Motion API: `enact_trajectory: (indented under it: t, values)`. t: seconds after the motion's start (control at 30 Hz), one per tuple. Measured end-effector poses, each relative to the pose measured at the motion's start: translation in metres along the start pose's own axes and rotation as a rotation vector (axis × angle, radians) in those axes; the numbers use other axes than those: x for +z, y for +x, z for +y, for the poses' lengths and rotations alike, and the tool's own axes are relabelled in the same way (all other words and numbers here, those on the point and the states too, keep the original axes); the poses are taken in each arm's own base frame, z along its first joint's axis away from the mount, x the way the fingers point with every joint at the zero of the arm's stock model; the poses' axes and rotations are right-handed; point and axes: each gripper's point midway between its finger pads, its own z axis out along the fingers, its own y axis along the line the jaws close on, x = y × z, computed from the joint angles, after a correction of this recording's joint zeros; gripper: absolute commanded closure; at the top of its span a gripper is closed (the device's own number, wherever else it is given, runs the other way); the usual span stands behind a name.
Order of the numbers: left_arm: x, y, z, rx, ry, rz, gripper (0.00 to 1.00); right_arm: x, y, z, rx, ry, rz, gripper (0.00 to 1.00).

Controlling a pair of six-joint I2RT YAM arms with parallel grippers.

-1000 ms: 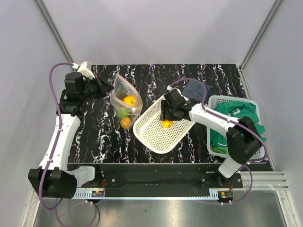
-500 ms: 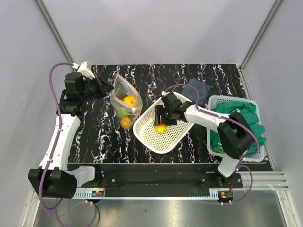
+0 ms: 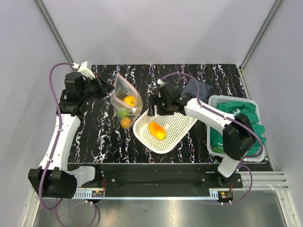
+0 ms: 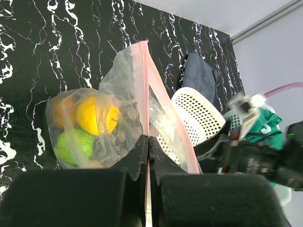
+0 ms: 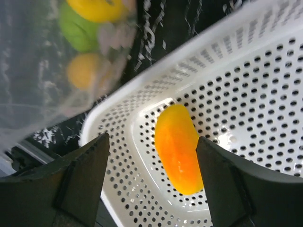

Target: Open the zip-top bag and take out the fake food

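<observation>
The clear zip-top bag (image 3: 124,98) stands at the table's left, its pinkish zip strip (image 4: 150,90) parted. Inside it lie yellow (image 4: 94,115), green (image 4: 75,144) and orange (image 3: 125,123) fake fruits. My left gripper (image 4: 148,142) is shut on the bag's zip edge and holds it up. One orange fake fruit (image 3: 156,130) lies loose in the white mesh basket (image 3: 177,127), also in the right wrist view (image 5: 178,147). My right gripper (image 3: 154,108) hangs open and empty above the basket's left rim, between bag and basket.
A dark blue folded cloth (image 3: 199,91) lies behind the basket. A second white basket (image 3: 215,101) at the right holds green clothing (image 3: 241,116). The black marbled table (image 3: 99,142) ends at a rail by the arm bases.
My right gripper let go of the orange fruit, which now lies in the white basket. The gripper has moved left and back toward the bag. The left arm has not moved.
</observation>
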Motion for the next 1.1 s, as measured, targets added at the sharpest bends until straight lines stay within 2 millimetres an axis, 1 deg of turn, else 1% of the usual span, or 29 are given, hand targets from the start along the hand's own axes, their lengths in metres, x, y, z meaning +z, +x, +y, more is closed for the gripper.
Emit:
enact_trajectory:
  t: [0.03, 0.07, 0.1, 0.17, 0.23, 0.3, 0.37, 0.4, 0.43, 0.53, 0.6, 0.63, 0.7, 0.73, 0.77, 0.87, 0.93, 1.03, 1.1]
  values:
    - [0.000, 0.000, 0.000, 0.000, 0.002, -0.001, 1.00, -0.005, -0.011, 0.007, -0.007, -0.008, -0.025, 0.23]
    - [0.000, 0.000, -0.001, -0.002, 0.005, -0.001, 1.00, -0.015, -0.030, 0.019, -0.018, -0.030, -0.068, 0.26]
    - [0.000, 0.000, -0.002, -0.002, 0.009, -0.001, 1.00, -0.017, -0.034, 0.022, -0.021, -0.035, -0.079, 0.27]
    - [0.000, 0.000, -0.005, -0.008, 0.023, 0.002, 1.00, -0.031, -0.055, 0.035, -0.035, -0.051, -0.127, 0.31]
    - [0.000, -0.001, -0.008, -0.016, 0.038, 0.003, 1.00, -0.049, -0.081, 0.053, -0.048, -0.082, -0.187, 0.35]
    - [0.000, -0.002, -0.011, -0.022, 0.054, 0.000, 1.00, -0.067, -0.106, 0.073, -0.060, -0.121, -0.249, 0.41]
    - [0.000, -0.003, -0.014, -0.027, 0.066, -0.003, 1.00, -0.081, -0.128, 0.091, -0.070, -0.156, -0.300, 0.47]
    - [0.000, -0.004, -0.016, -0.030, 0.073, -0.005, 1.00, -0.088, -0.141, 0.102, -0.076, -0.178, -0.330, 0.51]
    - [0.000, -0.005, -0.017, -0.033, 0.078, -0.007, 1.00, -0.094, -0.154, 0.114, -0.084, -0.203, -0.363, 0.53]
    - [-0.001, -0.005, -0.020, -0.040, 0.092, -0.007, 1.00, -0.098, -0.170, 0.138, -0.097, -0.244, -0.394, 0.60]
    - [0.000, -0.004, -0.022, -0.049, 0.100, -0.002, 1.00, -0.091, -0.172, 0.148, -0.102, -0.255, -0.385, 0.67]
    - [0.000, -0.004, -0.023, -0.052, 0.102, -0.001, 1.00, -0.086, -0.173, 0.154, -0.101, -0.259, -0.379, 0.72]
    - [0.001, -0.003, -0.025, -0.055, 0.108, 0.004, 1.00, -0.067, -0.170, 0.162, -0.098, -0.253, -0.350, 0.76]
    - [0.002, -0.003, -0.025, -0.056, 0.110, 0.005, 1.00, -0.059, -0.168, 0.164, -0.096, -0.249, -0.335, 0.81]
    - [0.003, -0.002, -0.026, -0.058, 0.113, 0.007, 1.00, -0.047, -0.163, 0.165, -0.087, -0.236, -0.311, 0.83]
    - [0.004, -0.001, -0.030, -0.055, 0.122, 0.011, 1.00, -0.020, -0.149, 0.163, -0.067, -0.198, -0.255, 0.84]
    - [0.005, 0.000, -0.032, -0.056, 0.128, 0.014, 1.00, -0.004, -0.139, 0.159, -0.052, -0.166, -0.222, 0.84]
    - [0.005, 0.002, -0.034, -0.058, 0.134, 0.019, 1.00, 0.014, -0.130, 0.153, -0.036, -0.132, -0.190, 0.84]
    - [0.005, 0.002, -0.035, -0.058, 0.136, 0.021, 1.00, 0.022, -0.129, 0.151, -0.028, -0.118, -0.185, 0.84]
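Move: Inside the bag, the yellow fruit lies about 14 cm left, 7 cm ahead and 8 cm below the right hand; the bag's open mouth is above it, some 9 cm higher than that hand. The green fruit is 19 cm left, level fore and aft, 10 cm below. The mango already in the basket is 9 cm back, 3 cm right, 12 cm below. From the left hand, the yellow fruit is roughly 3 cm ahead, 8 cm right and 25 cm down. Rising out of the basket by about 22 cm, the empty right hand arcs left and some 7 cm forward to above the bag, then sinks about 11 cm with its fingertips into the mouth, ending 15 cm farther left. Its wide-open fingers narrow until nearly shut on the way. The left hand keeps its pinch on the rim and shifts 3 cm right and slightly up, towards the right hand. ##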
